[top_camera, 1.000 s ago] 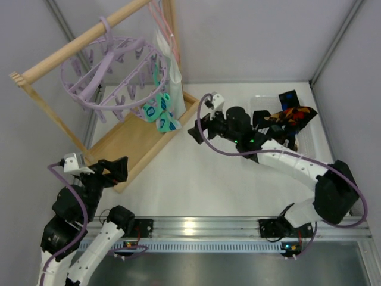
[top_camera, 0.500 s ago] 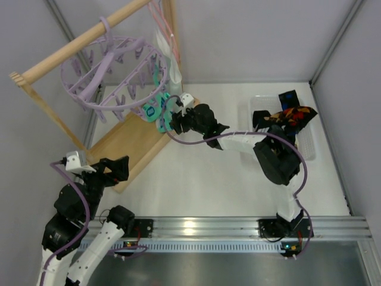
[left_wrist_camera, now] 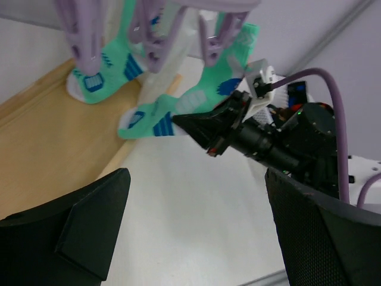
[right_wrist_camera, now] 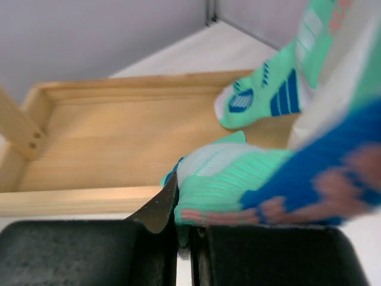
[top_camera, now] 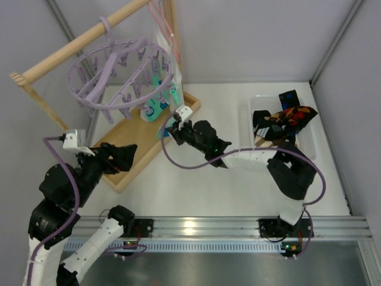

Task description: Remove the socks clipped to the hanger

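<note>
The lavender hanger (top_camera: pixel 122 74) hangs by its hook from a wooden rail, its ring tilted. Mint-green socks (top_camera: pixel 156 107) dangle from its clips on the near right side. My right gripper (top_camera: pixel 169 132) is shut on the heel of one mint-green sock (right_wrist_camera: pixel 238 179), which is pinched between the pads and still runs up to a clip (left_wrist_camera: pixel 217 42). Another clipped sock (right_wrist_camera: pixel 268 98) hangs just behind it. My left gripper (top_camera: pixel 122 156) stands open to the left, higher than the right one, with nothing between its fingers (left_wrist_camera: pixel 89 220).
The rack's wooden tray base (top_camera: pixel 128 146) lies under the hanger. A pink wire hanger (top_camera: pixel 164 24) and a white cloth (top_camera: pixel 169 65) hang on the same rail (top_camera: pixel 77 44). A clear bin (top_camera: pixel 250 110) at the right holds black and diamond-patterned socks (top_camera: pixel 292 114).
My right gripper swung left to the hanging socks and shut on a mint-green one. The hanger ring has tilted and shifted right. My left gripper moved up and right towards the rack.
</note>
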You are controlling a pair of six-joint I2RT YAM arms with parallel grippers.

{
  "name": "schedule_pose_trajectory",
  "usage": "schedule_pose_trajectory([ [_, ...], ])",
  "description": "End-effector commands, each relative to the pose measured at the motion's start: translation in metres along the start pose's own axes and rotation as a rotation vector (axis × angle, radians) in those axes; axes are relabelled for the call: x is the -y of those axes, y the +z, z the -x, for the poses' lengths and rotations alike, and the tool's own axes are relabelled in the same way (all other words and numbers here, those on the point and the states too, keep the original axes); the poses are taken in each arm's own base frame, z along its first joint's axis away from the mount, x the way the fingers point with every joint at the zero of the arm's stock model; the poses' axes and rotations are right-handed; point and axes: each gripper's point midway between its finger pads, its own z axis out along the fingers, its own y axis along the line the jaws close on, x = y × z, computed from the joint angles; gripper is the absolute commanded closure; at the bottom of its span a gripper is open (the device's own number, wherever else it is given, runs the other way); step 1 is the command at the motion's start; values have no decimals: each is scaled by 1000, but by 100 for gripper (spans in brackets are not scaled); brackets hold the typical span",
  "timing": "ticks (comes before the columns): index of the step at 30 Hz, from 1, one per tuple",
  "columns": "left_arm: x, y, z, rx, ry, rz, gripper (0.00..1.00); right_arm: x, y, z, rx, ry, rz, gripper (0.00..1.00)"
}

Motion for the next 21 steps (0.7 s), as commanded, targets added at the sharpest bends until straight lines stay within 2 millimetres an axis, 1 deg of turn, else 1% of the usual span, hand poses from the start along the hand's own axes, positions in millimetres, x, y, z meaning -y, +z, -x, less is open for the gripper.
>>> schedule_pose_trajectory([
  [1,69,-10,36,-18,-18,-285,2,-32,-36,84,182,-4,-41,100],
  [2,78,-12,42,-23,-20,-318,2,-54,-43,83,176,-2,-4,100],
  [3,91,-12,56,-20,-28,-349,2,-57,-50,79,154,0,-20,100],
  [4,100,-14,63,-22,-32,-381,2,-78,-55,75,142,8,8,100],
  [5,109,-17,68,-30,-36,-418,2,-84,-58,72,134,12,13,100],
  [6,119,-13,81,-28,-41,-431,2,-92,-61,66,122,19,16,100],
  [7,122,-10,87,-22,-44,-432,2,-100,-63,61,108,20,24,100],
  [8,125,-4,92,-20,-44,-426,2,-115,-66,57,99,16,44,100],
  [9,129,7,100,-22,-40,-412,2,-117,-65,52,90,12,13,100],
  [10,130,14,103,-22,-43,-398,2,-123,-66,48,82,1,10,100],
  [11,131,18,110,-12,-45,-392,1,-139,-66,40,65,-10,32,100],
  [12,130,27,109,-21,-41,-371,2,-145,-65,41,67,-10,31,100],
  [13,126,46,106,-40,-38,-330,2,-152,-65,38,62,-12,40,100],
  [14,122,54,107,-34,-33,-296,2,-163,-66,35,57,-14,58,100],
  [15,111,66,109,-20,-19,-230,1,-170,-63,33,54,-17,65,100],
  [16,106,77,105,-35,-10,-196,1,-178,-63,31,50,-21,79,100],
  [17,104,83,102,-45,-3,-179,1,-183,-60,23,32,-34,87,100],
  [18,96,88,103,-36,7,-136,2,-188,-56,30,43,-35,88,100],
  [20,83,97,98,-38,23,-64,2,-199,-53,24,28,-56,97,100],
  [21,77,99,97,-38,39,-37,1,-203,-52,28,39,-51,105,100],
])
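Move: The hanger clip holding the mint sock is about 22 cm ahead of the open left hand, 14 cm to its right and 9 cm above. From the right hand, already pinching that sock's toe, the clip is some 18 cm up, 4 cm ahead and 2 cm right. The other mint sock's foot hangs roughly 9 cm ahead of the right hand and 4 cm left, at its height; the white stocking is about 13 cm ahead, 2 cm right and 5 cm up. Right hand draws the pinched sock back about 18 cm; open left hand rises, then reaches forward towards its clip. ##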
